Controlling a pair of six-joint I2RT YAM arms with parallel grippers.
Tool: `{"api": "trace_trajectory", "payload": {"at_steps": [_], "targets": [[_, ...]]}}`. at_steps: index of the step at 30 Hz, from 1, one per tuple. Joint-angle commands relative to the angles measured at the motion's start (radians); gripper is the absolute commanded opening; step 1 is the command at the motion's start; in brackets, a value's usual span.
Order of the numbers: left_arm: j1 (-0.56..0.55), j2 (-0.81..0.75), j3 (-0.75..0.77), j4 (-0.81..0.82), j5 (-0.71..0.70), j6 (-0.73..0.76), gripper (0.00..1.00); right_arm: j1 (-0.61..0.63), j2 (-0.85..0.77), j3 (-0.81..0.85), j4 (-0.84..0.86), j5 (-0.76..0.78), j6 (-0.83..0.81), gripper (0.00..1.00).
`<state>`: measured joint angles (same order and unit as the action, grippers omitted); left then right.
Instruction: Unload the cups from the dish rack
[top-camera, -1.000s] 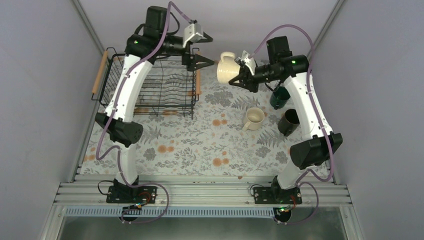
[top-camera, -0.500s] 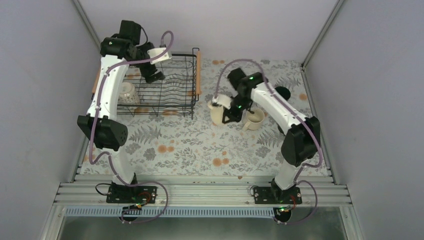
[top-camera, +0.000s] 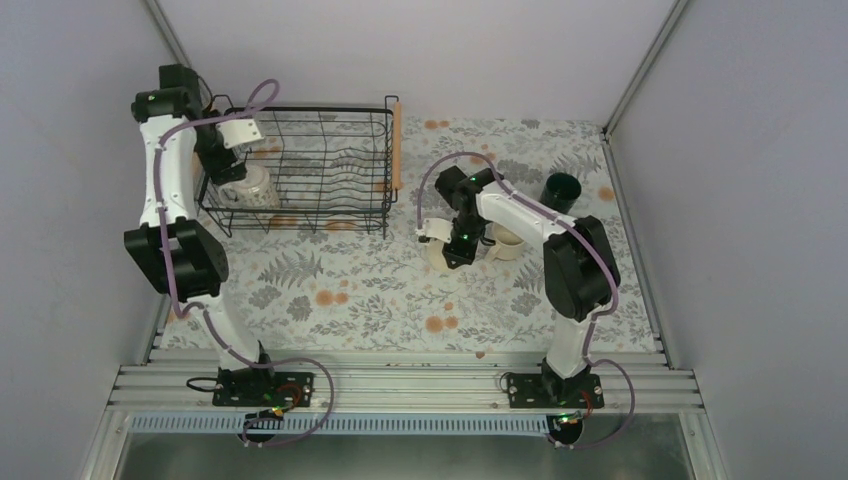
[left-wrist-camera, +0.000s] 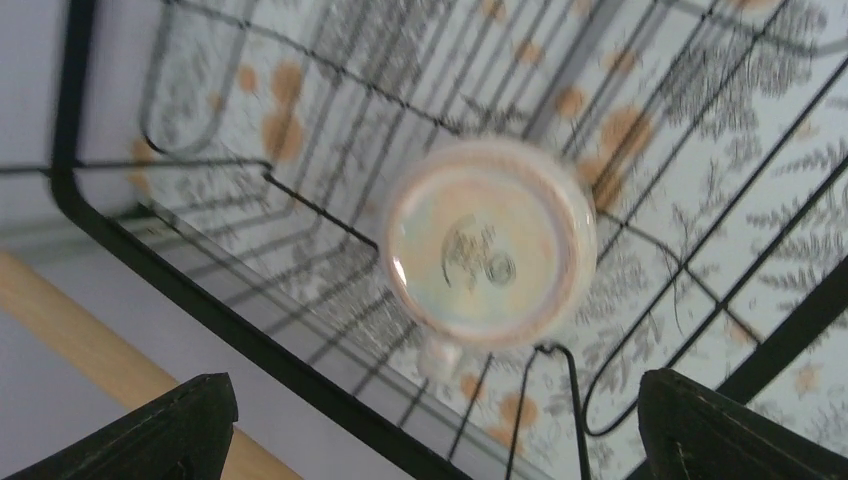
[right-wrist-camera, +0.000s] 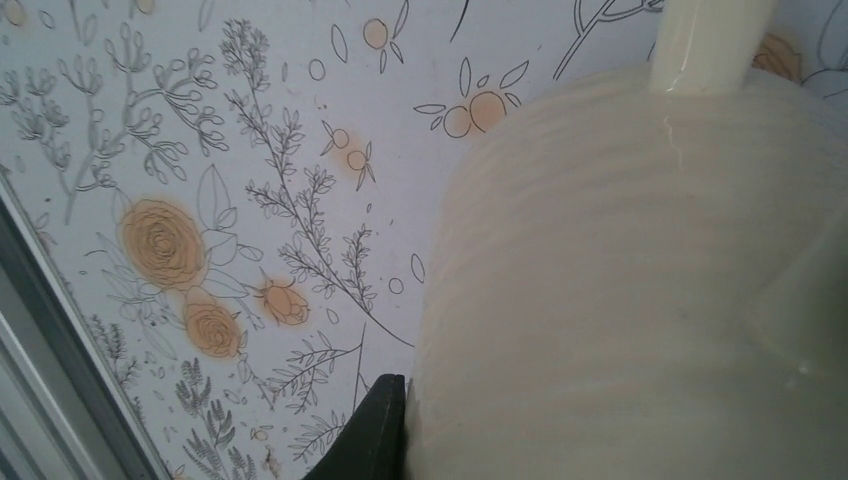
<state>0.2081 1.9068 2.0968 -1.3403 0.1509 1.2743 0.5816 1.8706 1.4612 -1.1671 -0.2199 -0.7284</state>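
The black wire dish rack (top-camera: 330, 172) stands at the back left. In its left end a white patterned cup (top-camera: 256, 188) sits upside down. My left gripper (top-camera: 230, 163) hovers open right above that cup; in the left wrist view its round base (left-wrist-camera: 488, 240) lies between and beyond my spread fingertips (left-wrist-camera: 195, 430). My right gripper (top-camera: 456, 240) is shut on the wall of the wide cream cup (top-camera: 436, 252), low over the floral cloth; one finger (right-wrist-camera: 378, 430) presses the cup's outside (right-wrist-camera: 620, 300). A beige cup (top-camera: 508, 241) and a dark green cup (top-camera: 561, 187) stand on the cloth.
The rack's wooden handle (top-camera: 397, 146) faces the middle of the table, and the other handle (left-wrist-camera: 80, 335) shows in the left wrist view. My right arm's elbow (top-camera: 578, 268) covers the cloth at the right. Grey walls close in on both sides.
My left arm swung left and down over the rack's left end, above the patterned cup. My right arm carried the cream cup from high at the back down to the cloth beside the beige cup.
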Motion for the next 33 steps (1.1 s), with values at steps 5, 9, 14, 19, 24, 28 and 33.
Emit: {"api": "trace_trajectory", "payload": {"at_steps": [5, 9, 14, 19, 24, 28, 33], "targets": [[0.075, -0.046, -0.192, 0.101, -0.059, 0.131, 1.0, 0.021, 0.025, -0.026, 0.094, 0.038, 0.006, 0.04], [0.09, -0.062, -0.263, 0.195, -0.099, 0.157, 1.0, 0.026, 0.03, -0.026, 0.109, 0.046, -0.003, 0.08], [0.091, -0.057, -0.286, 0.314, -0.115, 0.148, 1.0, 0.027, 0.039, -0.03, 0.116, 0.047, -0.019, 0.27], [0.092, -0.006, -0.195, 0.289, -0.082, 0.131, 1.0, 0.027, 0.025, -0.041, 0.125, 0.041, -0.027, 0.46], [0.093, 0.109, -0.071, 0.106, -0.085, 0.131, 1.0, 0.027, 0.0, -0.054, 0.12, 0.033, -0.033, 0.59], [0.094, 0.164, -0.017, 0.024, -0.074, 0.143, 1.0, 0.027, -0.036, -0.057, 0.111, 0.024, -0.032, 0.67], [0.091, 0.184, 0.011, -0.014, -0.053, 0.16, 0.97, 0.029, -0.099, -0.051, 0.092, 0.019, -0.022, 0.73]]}}
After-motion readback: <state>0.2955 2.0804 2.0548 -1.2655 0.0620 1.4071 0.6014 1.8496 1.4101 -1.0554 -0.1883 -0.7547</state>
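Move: The last cup in the rack, a white one standing upside down, is about 2 cm ahead of the left hand, 2 cm right and 12 cm below, its handle 4 cm left and 1 cm ahead. The right hand's cream cup is bound for table some 5 cm to that hand's left, 1 cm ahead and 8 cm below; the set-down cup stands 12 cm right, 5 cm ahead, the green cup 26 cm right, 18 cm ahead. With its fingers still wide open, the left hand sinks about 7 cm while shifting some 6 cm left towards the handle side of the white cup, lifts a few centimetres as it edges forward, then dips again, ending with its fingers either side of the handle and no contact to be seen. Meanwhile the right hand settles the cream cup about a centimetre, then opens its nearly shut fingers wide, nudging about a centimetre forward, and lets go with one finger inside the mouth and the other outside the wall. ##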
